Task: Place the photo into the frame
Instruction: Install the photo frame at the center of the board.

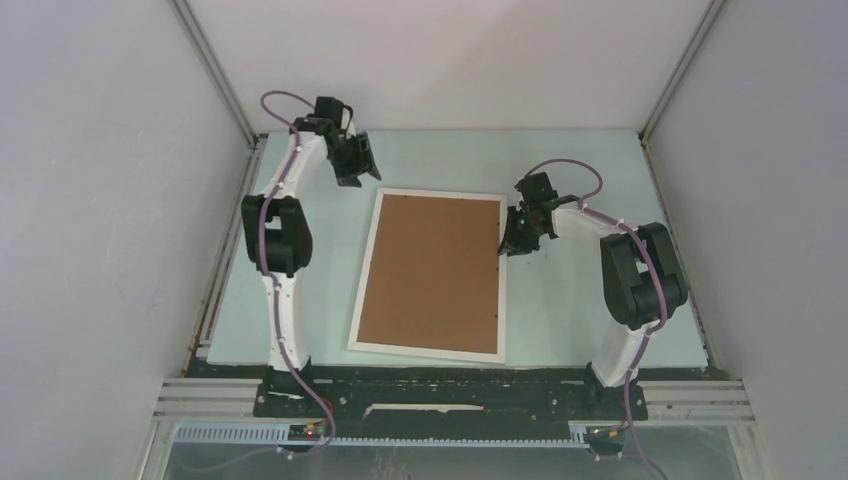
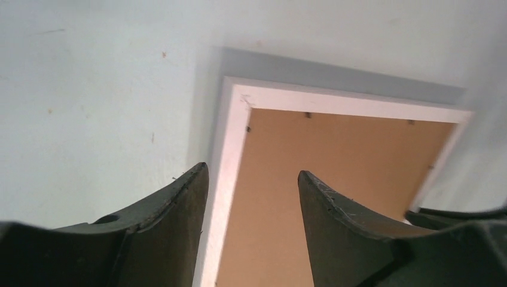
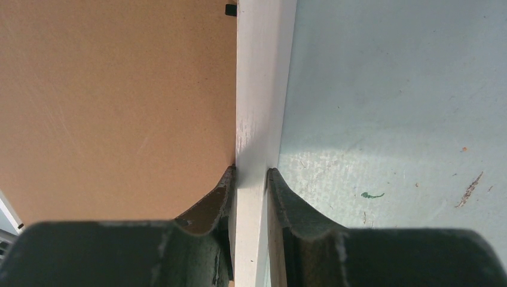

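Observation:
The frame (image 1: 362, 270) lies flat on the pale table, back side up, with a brown backing board (image 1: 432, 270) filling it. The photo is out of view. My left gripper (image 1: 357, 170) hovers open just beyond the frame's far left corner. In the left wrist view its fingers (image 2: 252, 170) straddle the frame's white left rim (image 2: 230, 143) without touching it. My right gripper (image 1: 512, 240) is at the frame's right side near the far corner. In the right wrist view it (image 3: 251, 170) is shut on the white rim (image 3: 260, 89), one finger over the backing board (image 3: 119, 101) and the other on the table side.
Grey walls close in the table (image 1: 580, 320) on the left, right and back. A black and aluminium rail (image 1: 450, 395) carrying both arm bases runs along the near edge. Small paint marks (image 3: 372, 195) dot the table right of the frame.

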`<action>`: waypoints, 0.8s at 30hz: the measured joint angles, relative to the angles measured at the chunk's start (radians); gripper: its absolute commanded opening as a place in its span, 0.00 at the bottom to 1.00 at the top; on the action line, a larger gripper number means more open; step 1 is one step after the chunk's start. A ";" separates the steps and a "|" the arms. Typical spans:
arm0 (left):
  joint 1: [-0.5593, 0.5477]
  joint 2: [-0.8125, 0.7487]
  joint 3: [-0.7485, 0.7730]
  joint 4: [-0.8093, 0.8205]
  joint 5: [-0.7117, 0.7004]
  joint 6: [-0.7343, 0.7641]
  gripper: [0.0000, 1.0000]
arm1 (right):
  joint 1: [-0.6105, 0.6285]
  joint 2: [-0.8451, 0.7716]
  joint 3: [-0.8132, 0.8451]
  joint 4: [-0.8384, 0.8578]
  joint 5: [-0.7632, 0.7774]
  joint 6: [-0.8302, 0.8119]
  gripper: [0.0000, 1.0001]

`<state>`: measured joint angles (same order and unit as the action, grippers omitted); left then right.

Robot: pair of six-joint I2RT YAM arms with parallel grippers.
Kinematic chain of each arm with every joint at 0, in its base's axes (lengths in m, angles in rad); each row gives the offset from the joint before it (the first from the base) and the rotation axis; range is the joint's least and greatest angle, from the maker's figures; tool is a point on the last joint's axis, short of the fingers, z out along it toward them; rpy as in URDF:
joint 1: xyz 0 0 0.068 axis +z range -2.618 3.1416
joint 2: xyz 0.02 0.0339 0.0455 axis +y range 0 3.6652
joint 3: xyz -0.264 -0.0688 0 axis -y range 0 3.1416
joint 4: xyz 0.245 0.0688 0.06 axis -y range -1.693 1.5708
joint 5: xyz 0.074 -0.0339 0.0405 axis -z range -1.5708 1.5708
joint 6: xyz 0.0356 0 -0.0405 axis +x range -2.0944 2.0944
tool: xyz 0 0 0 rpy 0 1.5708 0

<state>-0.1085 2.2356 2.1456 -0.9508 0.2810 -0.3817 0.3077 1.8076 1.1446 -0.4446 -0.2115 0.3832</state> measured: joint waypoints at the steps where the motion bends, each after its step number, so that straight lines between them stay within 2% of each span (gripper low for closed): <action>1: -0.001 0.032 0.005 -0.002 -0.006 0.003 0.62 | 0.000 0.000 0.000 0.000 0.000 0.000 0.26; 5: -0.012 0.136 0.007 -0.012 -0.042 0.029 0.53 | 0.000 0.000 0.000 0.000 0.000 0.000 0.26; 11: -0.021 0.159 0.006 0.017 -0.069 0.051 0.39 | 0.000 0.000 0.000 0.000 -0.001 0.000 0.26; 24: -0.047 0.159 -0.005 0.073 -0.106 0.053 0.36 | 0.000 0.000 0.000 0.000 -0.007 -0.001 0.26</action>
<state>-0.1558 2.3947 2.1410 -0.8776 0.1749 -0.3283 0.3080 1.8080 1.1442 -0.4446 -0.2188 0.3824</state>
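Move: The left hand hangs about 8 cm above the frame's left bar, with the place its fingers will shut on only some 1 cm farther out; the frame's far-left corner is about 3 cm ahead, 1 cm to the right and 9 below, and the middle of the brown backing roughly 20 cm back, 16 to the right and 9 below. The right hand already has the right bar between its fingers; the left hand's gripping place lies some 35 cm to its left and 15 farther out, about level in height. The left hand sinks quickly, about 8 cm almost straight down onto the left bar just short of the frame's far-left corner, one finger going down outside the bar and the other inside over the brown backing, while the wrist tilts some 5 to 10 degrees, its left side rising. The half-open fingers narrow on the way down and stop still partly open about the bar, seeming to pinch it, while the right hand stays in place and keeps its hold on the right bar. ##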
